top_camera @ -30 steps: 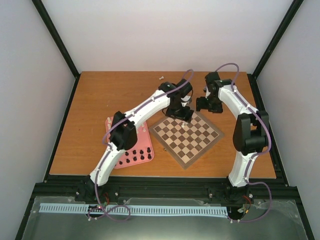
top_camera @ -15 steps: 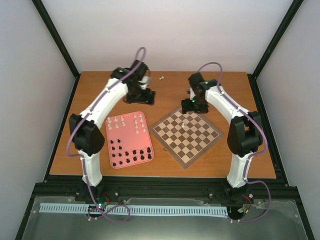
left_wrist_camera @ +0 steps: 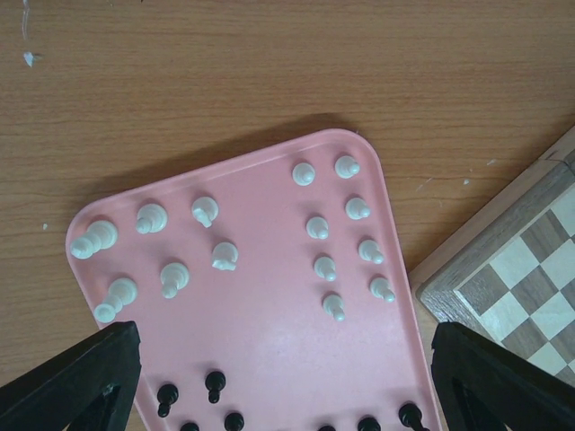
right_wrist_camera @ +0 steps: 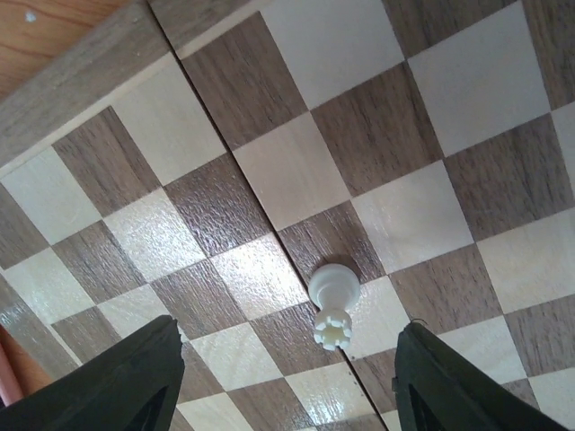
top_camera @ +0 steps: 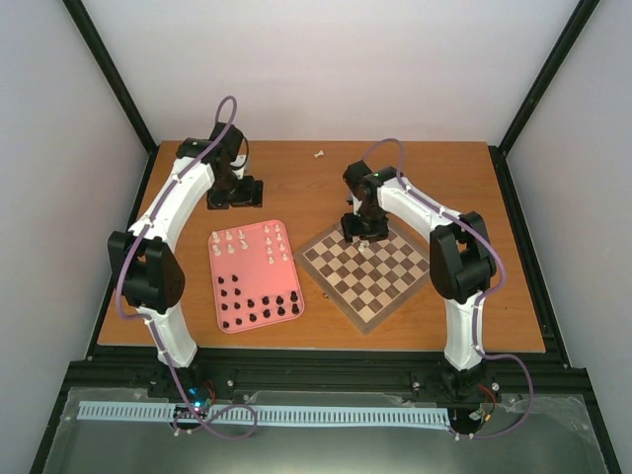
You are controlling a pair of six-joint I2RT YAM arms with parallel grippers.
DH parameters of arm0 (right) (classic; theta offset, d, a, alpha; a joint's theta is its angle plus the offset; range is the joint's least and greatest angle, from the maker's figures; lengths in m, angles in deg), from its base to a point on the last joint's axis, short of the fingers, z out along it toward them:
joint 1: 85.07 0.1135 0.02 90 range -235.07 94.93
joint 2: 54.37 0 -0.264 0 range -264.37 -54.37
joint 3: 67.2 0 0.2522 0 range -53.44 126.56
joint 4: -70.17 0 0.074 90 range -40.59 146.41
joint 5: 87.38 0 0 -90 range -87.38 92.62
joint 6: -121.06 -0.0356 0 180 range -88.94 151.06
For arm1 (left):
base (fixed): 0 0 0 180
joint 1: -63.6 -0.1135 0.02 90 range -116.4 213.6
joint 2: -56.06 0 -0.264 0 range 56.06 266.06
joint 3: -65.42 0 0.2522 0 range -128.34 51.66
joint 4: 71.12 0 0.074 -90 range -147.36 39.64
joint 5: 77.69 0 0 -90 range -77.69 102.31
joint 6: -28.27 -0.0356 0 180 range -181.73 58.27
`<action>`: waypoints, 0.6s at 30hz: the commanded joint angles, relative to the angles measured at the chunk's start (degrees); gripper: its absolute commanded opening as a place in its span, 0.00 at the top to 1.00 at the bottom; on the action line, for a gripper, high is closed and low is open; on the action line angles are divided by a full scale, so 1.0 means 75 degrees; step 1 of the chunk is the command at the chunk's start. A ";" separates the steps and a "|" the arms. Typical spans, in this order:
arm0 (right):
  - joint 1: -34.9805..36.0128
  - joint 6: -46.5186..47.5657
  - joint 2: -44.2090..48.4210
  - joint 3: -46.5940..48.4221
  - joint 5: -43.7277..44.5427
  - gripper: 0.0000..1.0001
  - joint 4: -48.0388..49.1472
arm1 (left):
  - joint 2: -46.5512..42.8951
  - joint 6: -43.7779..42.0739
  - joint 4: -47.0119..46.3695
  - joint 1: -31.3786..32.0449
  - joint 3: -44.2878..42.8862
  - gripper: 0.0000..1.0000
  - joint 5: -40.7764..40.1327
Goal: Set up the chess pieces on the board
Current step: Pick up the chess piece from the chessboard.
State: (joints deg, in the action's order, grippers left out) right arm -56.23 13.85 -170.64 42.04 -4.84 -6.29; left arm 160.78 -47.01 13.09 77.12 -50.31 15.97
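Observation:
The board (top_camera: 380, 281) lies right of centre, turned like a diamond. One cream-white piece (top_camera: 364, 246) stands near its far corner. My right gripper (top_camera: 361, 232) hovers just over that piece. In the right wrist view the piece (right_wrist_camera: 334, 305) stands upright on the board (right_wrist_camera: 296, 171), between my wide-apart black fingers (right_wrist_camera: 108, 382) without touching them; the right gripper (right_wrist_camera: 292, 386) is open. The other chess pieces sit on a pink tray (top_camera: 255, 275): white ones (left_wrist_camera: 323, 265) at the far end, black ones (left_wrist_camera: 214, 384) nearer. My left gripper (top_camera: 237, 200) hangs open and empty beyond the tray's far edge.
A small white piece (top_camera: 319, 153) lies alone on the wooden table near the back edge. The tray's right edge (left_wrist_camera: 409, 296) runs close to the board's corner (left_wrist_camera: 530, 278). Black frame posts stand at the table's corners.
My left arm has swung off the board's far corner, leaving the white piece there, and back to the far left beyond the tray. My right gripper has moved left over that piece, its jaws narrowing somewhat.

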 commanded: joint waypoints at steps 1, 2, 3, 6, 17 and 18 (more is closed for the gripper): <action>-0.0008 -0.0135 -0.0037 -0.0069 0.0191 0.38 -0.0202 | -0.0252 -0.0135 -0.0195 -0.0009 0.0026 0.09 0.0092; -0.0004 -0.0142 -0.0047 -0.0093 0.0184 0.41 -0.0192 | -0.0253 -0.0140 -0.0193 -0.0009 0.0017 0.09 0.0090; -0.0011 -0.0131 -0.0064 -0.0106 0.0186 0.43 -0.0195 | -0.0244 -0.0135 -0.0195 -0.0009 0.0015 0.09 0.0088; -0.0011 -0.0096 -0.0153 -0.0061 0.0198 0.50 -0.0208 | -0.0202 -0.0123 -0.0194 -0.0021 -0.0005 0.09 0.0083; -0.0013 0.0040 -0.0314 -0.0027 0.0419 0.60 -0.0291 | -0.0005 -0.0123 -0.0160 -0.0033 -0.0120 0.09 0.0066; -0.0013 0.0043 -0.0334 -0.0028 0.0437 0.62 -0.0292 | 0.0002 -0.0123 -0.0151 -0.0039 -0.0134 0.10 0.0063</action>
State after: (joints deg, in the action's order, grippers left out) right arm -56.21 13.83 -171.86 41.87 -2.96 -7.38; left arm 160.67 -47.01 12.50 77.10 -50.07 16.38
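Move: The white chess rook stands on the board almost under the right hand's fingers, about 1 cm to the right and some 3 cm lower. The board's far corner is about 8 cm ahead and 1 cm right; the pink tray's middle lies roughly 23 cm left and 8 cm nearer. From the left hand the white rook is some 28 cm right, 5 cm nearer and 13 cm below. Right hand eases about 1 cm down and right onto the white rook, half-open fingers narrowing around it. ##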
